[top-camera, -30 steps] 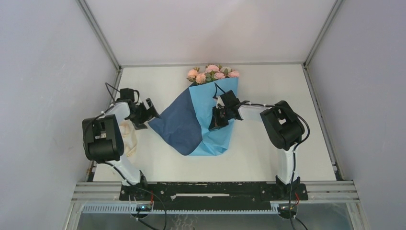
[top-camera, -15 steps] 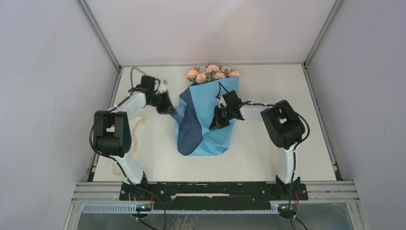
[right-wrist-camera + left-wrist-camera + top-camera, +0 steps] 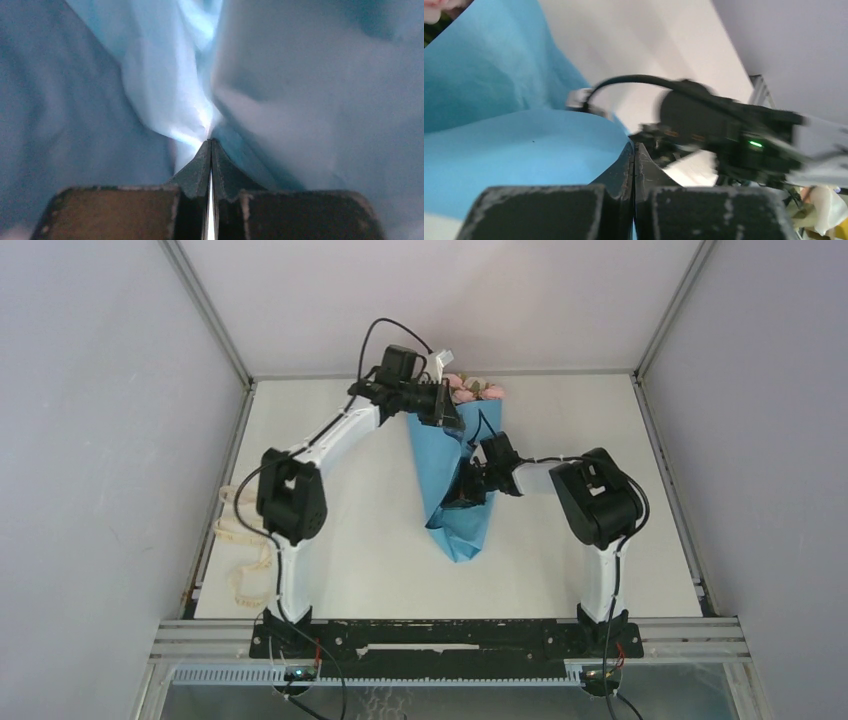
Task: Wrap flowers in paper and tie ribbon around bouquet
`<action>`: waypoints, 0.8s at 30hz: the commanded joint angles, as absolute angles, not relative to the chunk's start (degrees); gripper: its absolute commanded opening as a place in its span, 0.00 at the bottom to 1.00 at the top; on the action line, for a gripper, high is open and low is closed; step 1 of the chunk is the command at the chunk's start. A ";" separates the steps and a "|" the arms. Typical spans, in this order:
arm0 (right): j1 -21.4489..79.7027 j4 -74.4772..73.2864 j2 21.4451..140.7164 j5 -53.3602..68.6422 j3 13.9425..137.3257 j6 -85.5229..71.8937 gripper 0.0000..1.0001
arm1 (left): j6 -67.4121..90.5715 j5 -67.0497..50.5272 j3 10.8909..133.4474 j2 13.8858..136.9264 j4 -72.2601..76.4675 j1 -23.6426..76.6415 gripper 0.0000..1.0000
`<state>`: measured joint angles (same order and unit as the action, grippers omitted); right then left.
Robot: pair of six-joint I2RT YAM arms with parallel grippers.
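The light blue paper (image 3: 452, 475) is folded into a narrow cone around the flowers (image 3: 472, 391), whose pink blooms stick out at its far end; together they form the bouquet. My left gripper (image 3: 450, 412) reaches over the cone's wide end and is shut on the paper's edge (image 3: 524, 150). The left gripper (image 3: 634, 147) has a thin blue sliver between its pads. My right gripper (image 3: 467, 490) is shut on a fold of the paper (image 3: 300, 100) at the cone's middle, where the right gripper (image 3: 210, 143) pinches it. The cream ribbon (image 3: 238, 580) lies loose at the table's left edge.
The right wrist's black body (image 3: 724, 130) with a green light sits just beyond my left fingertips. Metal frame posts and grey walls close in the white table (image 3: 350, 540) on three sides. A black rail (image 3: 430, 635) runs along the near edge.
My left gripper shut on the paper's left corner and carried it up, far and right over the flowers. The spread sheet became a narrow cone. The right gripper barely moved.
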<state>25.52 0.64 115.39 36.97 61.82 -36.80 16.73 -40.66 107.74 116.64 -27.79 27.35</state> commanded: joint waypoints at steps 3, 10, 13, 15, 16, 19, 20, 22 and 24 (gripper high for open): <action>24.45 6.95 104.53 31.23 55.42 -44.43 0.09 | 18.02 -34.54 109.90 126.29 -24.51 26.46 0.00; 22.75 4.35 98.00 29.82 52.91 -47.70 0.12 | 16.63 -30.68 109.71 131.44 -23.79 27.33 0.00; 19.75 -3.32 93.84 26.59 52.87 -44.03 0.15 | 16.58 -29.94 109.37 133.17 -25.07 27.57 0.00; 16.27 -8.35 92.00 23.60 52.85 -38.46 0.31 | 16.53 -29.91 108.37 132.92 -24.92 27.55 0.00; 14.62 -10.99 92.08 22.47 53.33 -35.66 0.37 | 16.46 -29.83 108.07 132.57 -24.85 27.64 0.00; 11.68 -15.24 95.18 22.64 54.70 -28.47 0.59 | 16.08 -30.10 108.54 130.09 -25.05 27.88 0.00; 11.06 -13.95 97.03 25.87 54.75 -27.28 0.60 | 15.73 -30.36 108.95 128.95 -25.09 28.25 0.00; 10.32 -8.25 102.20 35.63 54.93 -27.12 0.59 | 14.61 -31.12 109.79 126.57 -25.00 29.41 0.00; 10.21 -3.72 106.66 41.79 55.33 -29.02 0.52 | 14.11 -32.16 111.26 124.92 -25.60 30.91 0.00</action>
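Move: The left hand holds the paper flap high; the covered stems lie about 16 cm below and 4 cm ahead, the roses some 20 cm ahead, 4 cm right and 17 cm below. For the right hand, low in the paper fold, the paper's right edge is about 11 cm right and 3 cm ahead at its own height; the paper's near point is 14 cm back and 3 cm right. Left lowers the held flap 15 cm towards the stems; right lifts free, sweeps 13 cm right and opens, dipping. ##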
